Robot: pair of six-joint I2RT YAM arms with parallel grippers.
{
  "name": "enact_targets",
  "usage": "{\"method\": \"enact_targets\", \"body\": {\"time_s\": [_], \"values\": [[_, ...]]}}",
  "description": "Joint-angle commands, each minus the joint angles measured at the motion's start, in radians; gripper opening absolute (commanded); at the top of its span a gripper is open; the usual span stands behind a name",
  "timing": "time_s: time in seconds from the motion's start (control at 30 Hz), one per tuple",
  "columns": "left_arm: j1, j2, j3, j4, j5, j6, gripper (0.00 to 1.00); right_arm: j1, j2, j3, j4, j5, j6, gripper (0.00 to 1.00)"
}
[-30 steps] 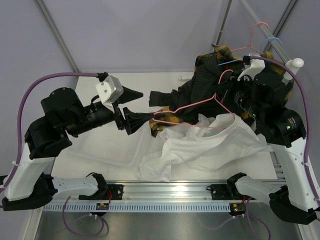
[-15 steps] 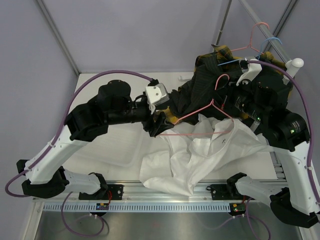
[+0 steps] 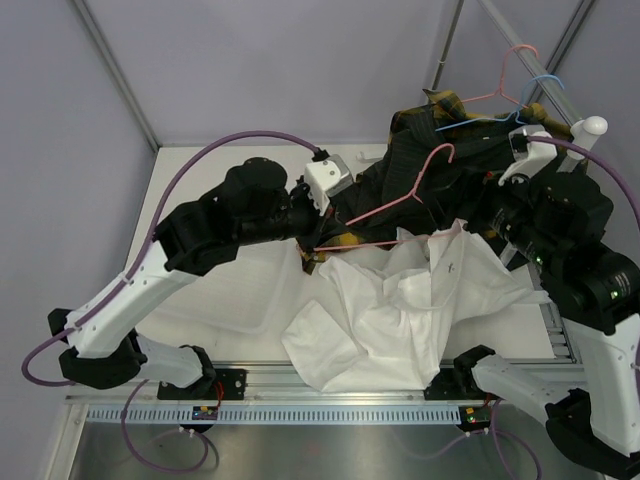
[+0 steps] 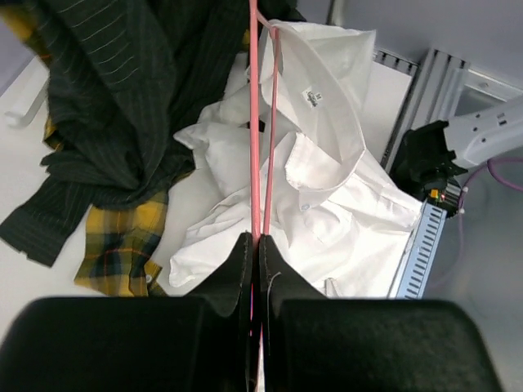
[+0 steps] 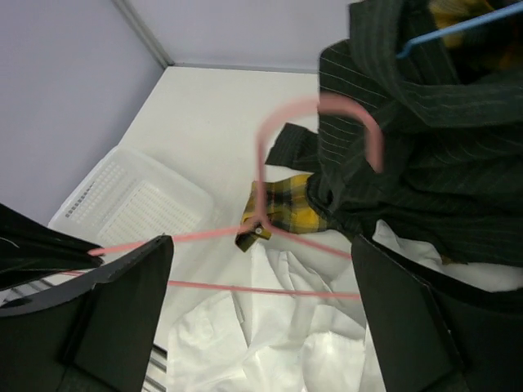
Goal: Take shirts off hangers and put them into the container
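My left gripper [image 3: 316,243] [image 4: 255,242] is shut on the near end of a pink wire hanger [image 3: 392,205] [image 4: 255,131]. The hanger's far end runs under the collar of the white shirt [image 3: 390,310] [image 4: 327,196], which lies crumpled on the table. My right gripper [image 3: 487,212] [image 5: 261,242] stands open, and the hanger [image 5: 263,175] crosses between its fingers without touching them. The black pinstriped shirt [image 3: 400,165] [image 5: 425,163] and the plaid shirt [image 3: 333,240] [image 4: 122,245] lie heaped behind. The container [image 3: 225,290] [image 5: 122,204] sits on the table's left, clear of the white shirt.
A pink hanger [image 3: 515,65] and a blue hanger [image 3: 545,85] hang on the slanted rail at the back right, by the white pole with a knob [image 3: 592,128]. A metal rail [image 3: 340,380] runs along the near edge.
My left gripper closed on the pink hanger's near end. My right gripper opened, let the hanger go and drew back to the right. The white shirt slumped lower.
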Motion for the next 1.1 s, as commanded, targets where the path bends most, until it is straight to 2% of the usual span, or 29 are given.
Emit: {"method": "enact_targets", "body": {"time_s": [0.0,0.07,0.33,0.37,0.43,0.47,0.5,0.53,0.67,0.87,1.0,1.07], "values": [[0.004,-0.137,-0.025,0.101,-0.174,-0.075,0.00,0.001,-0.091,-0.053,-0.036,0.153,0.060,0.99],[0.004,-0.174,-0.024,0.096,-0.182,-0.086,0.00,0.001,-0.116,-0.123,-0.062,0.237,0.089,1.00],[0.004,-0.222,-0.019,0.056,-0.188,-0.099,0.00,0.001,-0.180,-0.401,0.006,0.299,0.186,0.94],[0.004,-0.233,-0.031,0.068,-0.186,-0.101,0.00,0.001,-0.182,-0.441,0.023,0.302,0.198,0.92],[0.004,-0.289,-0.106,0.166,-0.160,-0.071,0.00,0.007,-0.205,-0.513,0.064,0.276,0.224,0.81],[0.004,-0.306,-0.126,0.199,-0.116,-0.060,0.00,0.013,-0.218,-0.541,0.080,0.264,0.235,0.67],[0.004,-0.309,-0.135,0.220,-0.106,-0.051,0.00,0.016,-0.241,-0.562,0.091,0.255,0.254,0.06],[0.004,-0.293,-0.129,0.229,-0.100,-0.044,0.00,0.024,-0.252,-0.581,0.097,0.244,0.265,0.00],[0.004,-0.132,0.039,0.210,-0.028,-0.027,0.00,0.082,-0.290,-0.696,0.158,0.109,0.308,0.00],[0.004,0.136,0.280,0.188,0.061,-0.020,0.00,0.189,-0.315,-0.791,0.166,0.121,0.339,0.00],[0.004,0.281,0.468,0.165,0.095,-0.026,0.00,0.203,-0.347,-0.842,0.174,0.114,0.351,0.00],[0.004,0.328,0.487,0.200,0.116,-0.034,0.00,0.205,-0.366,-0.852,0.174,0.109,0.353,0.00]]}}
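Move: The left hand holds one end of the pink hanger. The rail it is bound for lies about 26 cm ahead, 42 cm right and some 12 cm above, with the blue hanger just short of that spot, roughly 22 cm ahead, 38 cm right and 10 cm up. From the open right hand, the white shirt's middle is about 5 cm back, 4 cm left and 30 cm below, and the dark shirt hangs some 14 cm ahead, straight in front and slightly lower. The right hand backs off the hanger, sinks some 23 cm to the white shirt while tipping down about 25 degrees, and on the way shuts its wide-open fingers, seeming to pinch the cloth. The left hand keeps its grip on the hanger, drawing it left and up about 7 cm, then swings it back right roughly 15 cm, forward and slightly higher, towards the rail. ##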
